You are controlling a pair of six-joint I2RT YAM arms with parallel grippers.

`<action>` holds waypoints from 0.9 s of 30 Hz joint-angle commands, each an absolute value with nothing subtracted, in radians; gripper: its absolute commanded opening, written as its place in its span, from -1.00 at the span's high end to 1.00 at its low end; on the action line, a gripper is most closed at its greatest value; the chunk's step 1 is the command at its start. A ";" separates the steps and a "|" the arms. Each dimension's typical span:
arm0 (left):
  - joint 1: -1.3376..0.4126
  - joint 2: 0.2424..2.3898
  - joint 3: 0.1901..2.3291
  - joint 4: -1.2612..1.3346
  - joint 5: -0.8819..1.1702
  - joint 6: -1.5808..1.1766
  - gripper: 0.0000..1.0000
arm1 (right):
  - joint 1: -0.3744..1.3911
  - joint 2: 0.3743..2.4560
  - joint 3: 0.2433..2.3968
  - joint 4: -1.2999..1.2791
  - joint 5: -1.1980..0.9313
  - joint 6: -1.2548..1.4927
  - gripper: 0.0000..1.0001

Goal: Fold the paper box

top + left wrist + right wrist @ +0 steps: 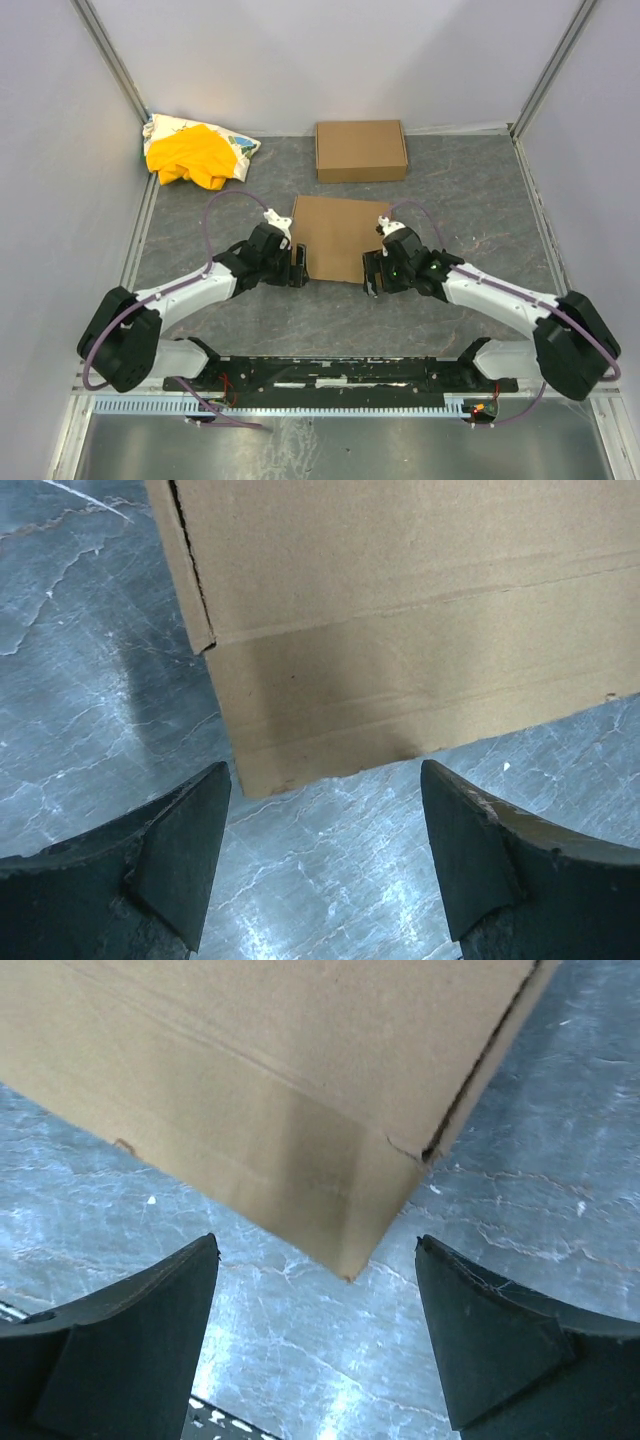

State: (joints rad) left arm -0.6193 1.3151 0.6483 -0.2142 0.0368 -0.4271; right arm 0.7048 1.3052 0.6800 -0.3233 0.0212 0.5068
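The paper box (340, 237) lies flat in the middle of the table as a flattened brown piece of cardboard. My left gripper (297, 267) sits at its near left corner and my right gripper (370, 273) at its near right corner. The left wrist view shows the paper box (400, 610) just beyond the left gripper (325, 772), whose jaws stand open over bare table. In the right wrist view the near right corner of the paper box (300, 1080) points between the open jaws of the right gripper (316, 1244). Neither gripper touches the cardboard.
A neat brown carton (361, 150) stands at the back, behind the paper box. A yellow cloth bundle (195, 152) lies in the back left corner. Grey walls enclose the table (470, 210) on the left, back and right.
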 commanded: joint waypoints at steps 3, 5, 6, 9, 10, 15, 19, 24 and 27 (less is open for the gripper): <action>-0.623 1.183 0.734 -0.269 0.006 -0.438 -0.66 | 0.703 1.120 0.658 -0.376 0.030 0.511 -0.73; -0.623 1.148 0.755 -0.294 0.004 -0.429 -0.67 | 0.703 1.071 0.656 -0.371 -0.018 0.512 -0.57; -0.623 1.136 0.768 -0.311 0.006 -0.428 -0.66 | 0.703 1.048 0.663 -0.368 -0.040 0.514 -0.46; -0.623 1.086 0.754 -0.289 0.048 -0.448 -0.64 | 0.704 1.027 0.758 -0.411 0.016 0.524 0.29; -0.623 1.061 0.728 -0.246 0.071 -0.470 -0.60 | 0.703 1.049 0.803 -0.432 0.060 0.525 0.58; -0.623 0.978 0.562 0.014 0.178 -0.570 -0.03 | 0.695 1.300 1.038 -0.455 0.142 0.453 0.98; -0.623 1.013 0.507 0.076 0.192 -0.580 0.15 | 0.679 1.498 1.202 -0.455 0.123 0.418 0.98; -0.624 1.023 0.443 0.145 0.190 -0.606 0.17 | 0.636 1.640 1.345 -0.452 0.099 0.414 0.98; -0.625 1.034 0.433 0.138 0.164 -0.593 0.17 | 0.627 1.694 1.403 -0.475 0.063 0.412 0.97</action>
State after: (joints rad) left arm -0.6197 1.0279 0.4389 0.0410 0.1680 -0.5629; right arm 0.6437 1.6634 1.2968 -0.4656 0.0902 0.4362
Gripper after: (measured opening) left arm 0.417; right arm 0.017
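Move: The box lid's middle lies roughly 13 cm ahead of the right hand and 9 cm to its left, about level with its fingertips. The lid's near right corner is right at that hand, barely 1 cm ahead, and a spare carton stands some 39 cm ahead and 5 cm left. From the left hand the lid's middle is some 12 cm ahead and 11 cm to the right; the near left corner is only 2 cm ahead and 1 cm right. Up from beside the near right corner, the right hand rises about 7 cm while its open fingers shut. It then swings some 13 cm forward and 6 cm left over the lid, cresting and sinking about 3 cm with fingertips together. The left hand climbs nearly 10 cm from the near left corner, sinks back half that, eases slightly back and right, rolls and closes to about half open. ##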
